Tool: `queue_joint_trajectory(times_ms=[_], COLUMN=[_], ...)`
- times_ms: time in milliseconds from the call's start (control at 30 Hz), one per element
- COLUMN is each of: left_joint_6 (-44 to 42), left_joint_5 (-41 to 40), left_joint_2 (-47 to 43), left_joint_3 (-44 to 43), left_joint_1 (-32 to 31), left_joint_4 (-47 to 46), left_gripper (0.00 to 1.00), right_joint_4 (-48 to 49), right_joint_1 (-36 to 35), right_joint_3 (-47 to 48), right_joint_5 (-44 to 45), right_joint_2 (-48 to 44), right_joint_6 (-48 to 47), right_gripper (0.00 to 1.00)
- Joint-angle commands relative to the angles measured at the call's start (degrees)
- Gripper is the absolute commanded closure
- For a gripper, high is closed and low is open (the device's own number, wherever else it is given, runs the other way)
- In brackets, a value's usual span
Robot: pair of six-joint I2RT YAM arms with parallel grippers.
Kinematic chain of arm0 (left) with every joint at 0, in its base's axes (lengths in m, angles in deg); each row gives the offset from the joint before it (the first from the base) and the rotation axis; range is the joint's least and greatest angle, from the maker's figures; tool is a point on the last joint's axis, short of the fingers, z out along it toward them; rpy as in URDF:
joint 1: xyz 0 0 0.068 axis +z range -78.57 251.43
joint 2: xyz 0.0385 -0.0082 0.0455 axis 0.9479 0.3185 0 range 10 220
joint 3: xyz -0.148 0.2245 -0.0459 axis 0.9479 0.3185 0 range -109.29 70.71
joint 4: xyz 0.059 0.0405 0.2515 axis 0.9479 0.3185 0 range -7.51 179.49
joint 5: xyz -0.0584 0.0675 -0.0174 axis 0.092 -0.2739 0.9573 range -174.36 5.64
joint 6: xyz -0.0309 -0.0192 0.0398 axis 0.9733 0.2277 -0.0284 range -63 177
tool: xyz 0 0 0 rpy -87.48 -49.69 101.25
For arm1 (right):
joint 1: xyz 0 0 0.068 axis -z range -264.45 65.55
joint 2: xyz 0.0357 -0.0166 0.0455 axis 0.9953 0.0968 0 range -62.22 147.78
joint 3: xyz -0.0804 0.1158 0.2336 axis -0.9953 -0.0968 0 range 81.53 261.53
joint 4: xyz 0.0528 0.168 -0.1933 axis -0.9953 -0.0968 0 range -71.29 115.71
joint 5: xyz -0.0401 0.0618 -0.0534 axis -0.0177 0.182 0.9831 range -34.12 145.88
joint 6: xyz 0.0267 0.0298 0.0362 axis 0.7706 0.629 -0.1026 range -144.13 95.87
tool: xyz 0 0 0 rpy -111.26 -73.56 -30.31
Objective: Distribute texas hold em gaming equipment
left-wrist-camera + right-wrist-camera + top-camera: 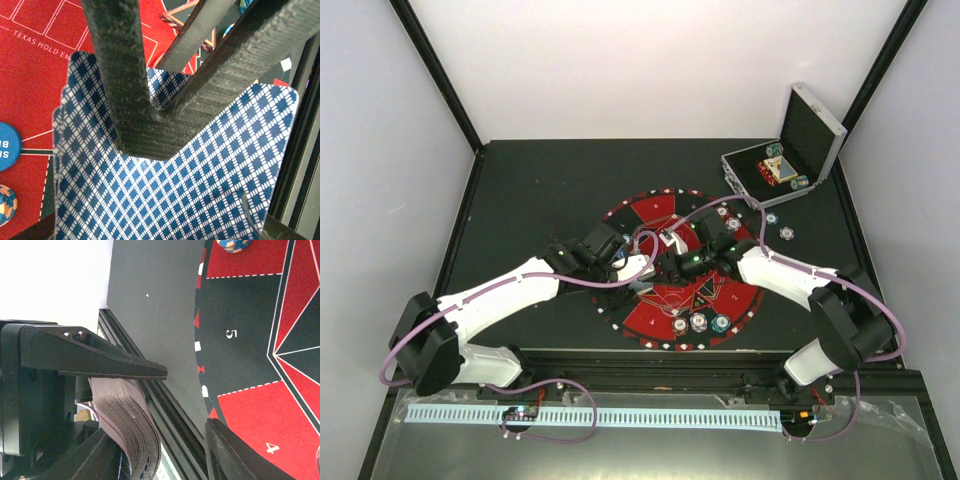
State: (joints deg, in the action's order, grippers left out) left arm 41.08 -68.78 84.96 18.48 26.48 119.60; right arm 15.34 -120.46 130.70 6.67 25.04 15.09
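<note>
Both arms meet over the middle of the round red-and-black mat [645,318]. My left gripper [642,265] [168,200] is shut on a deck of playing cards [165,190] with blue diamond backs, which fills its wrist view. My right gripper [667,262] [186,398] is open. Its left finger [125,367] lies at the deck's bowed edge [132,427]; its right finger [227,452] stands apart from the deck. Its black fingers [122,85] cross the top card. Three poker chips [700,323] sit at the mat's near rim. A blue marker disc [7,146] and an orange-blue chip [6,202] lie left of the deck.
The silver case [810,135] stands open at the back right with chips inside. A few more chips [728,220] lie on the mat's far right side, and two [780,226] lie off it. The black rail [165,415] of the table's near edge runs through my right wrist view.
</note>
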Motion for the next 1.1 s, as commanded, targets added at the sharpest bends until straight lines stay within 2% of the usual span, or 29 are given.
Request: queue_joint_trajectory(times_ms=[0,167,433,933,1067], left_joint_6=[-1.37,-1.39,-1.47,-1.39,-1.3], left_joint_5=[1.02,0.78,0.26,-0.58,-0.94], left_joint_2=[-0.99,-0.21,0.36,0.67,0.63], left_joint_3=[-0.77,-0.9,-0.95,-0.95,-0.95], left_joint_1=[0.12,0.04,-0.13,-0.14,-0.14], left_joint_4=[0.08,0.4,0.43,0.54,0.52], left_gripper=[0.61,0.61,0.61,0.62,0.63], right_joint_4=[-2.48,-2.75,-2.47,-1.62,-2.48], right_joint_1=[1.2,1.2,1.23,1.28,1.42], right_joint_3=[1.03,1.55,1.39,1.05,1.14], right_joint_5=[2.59,2.73,2.47,1.47,3.46], right_joint_2=[-0.79,-2.21,-3.87,-6.12,-7.23], right_joint_6=[-1.23,-1.18,-0.58,0.5,0.44], right_gripper=[0.54,0.56,0.63,0.96,0.99])
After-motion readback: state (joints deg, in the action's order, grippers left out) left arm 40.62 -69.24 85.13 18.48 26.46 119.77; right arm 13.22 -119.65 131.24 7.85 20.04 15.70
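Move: The deck of cards, already held edgewise in the left gripper, has its middle about 2 cm to the right hand's left and 1 cm below, level with it fore and aft. From the left hand, the deck's middle is some 2 cm right and 1 cm down. On the table roughly 12 cm below the right hand, the blue small-blind disc lies about 4 cm ahead and 9 cm left, and the nearest front chip stack 13 cm back and 5 cm right. Keep the left gripper still and its hold on the deck unchanged. Raise the right gripper from around the deck's free end by about 2.5 cm, easing under 1 cm to its right, and close its fingers from half open to nearly shut as it climbs, so the tips come together at the top card's edge; hardly turn the wrist. ##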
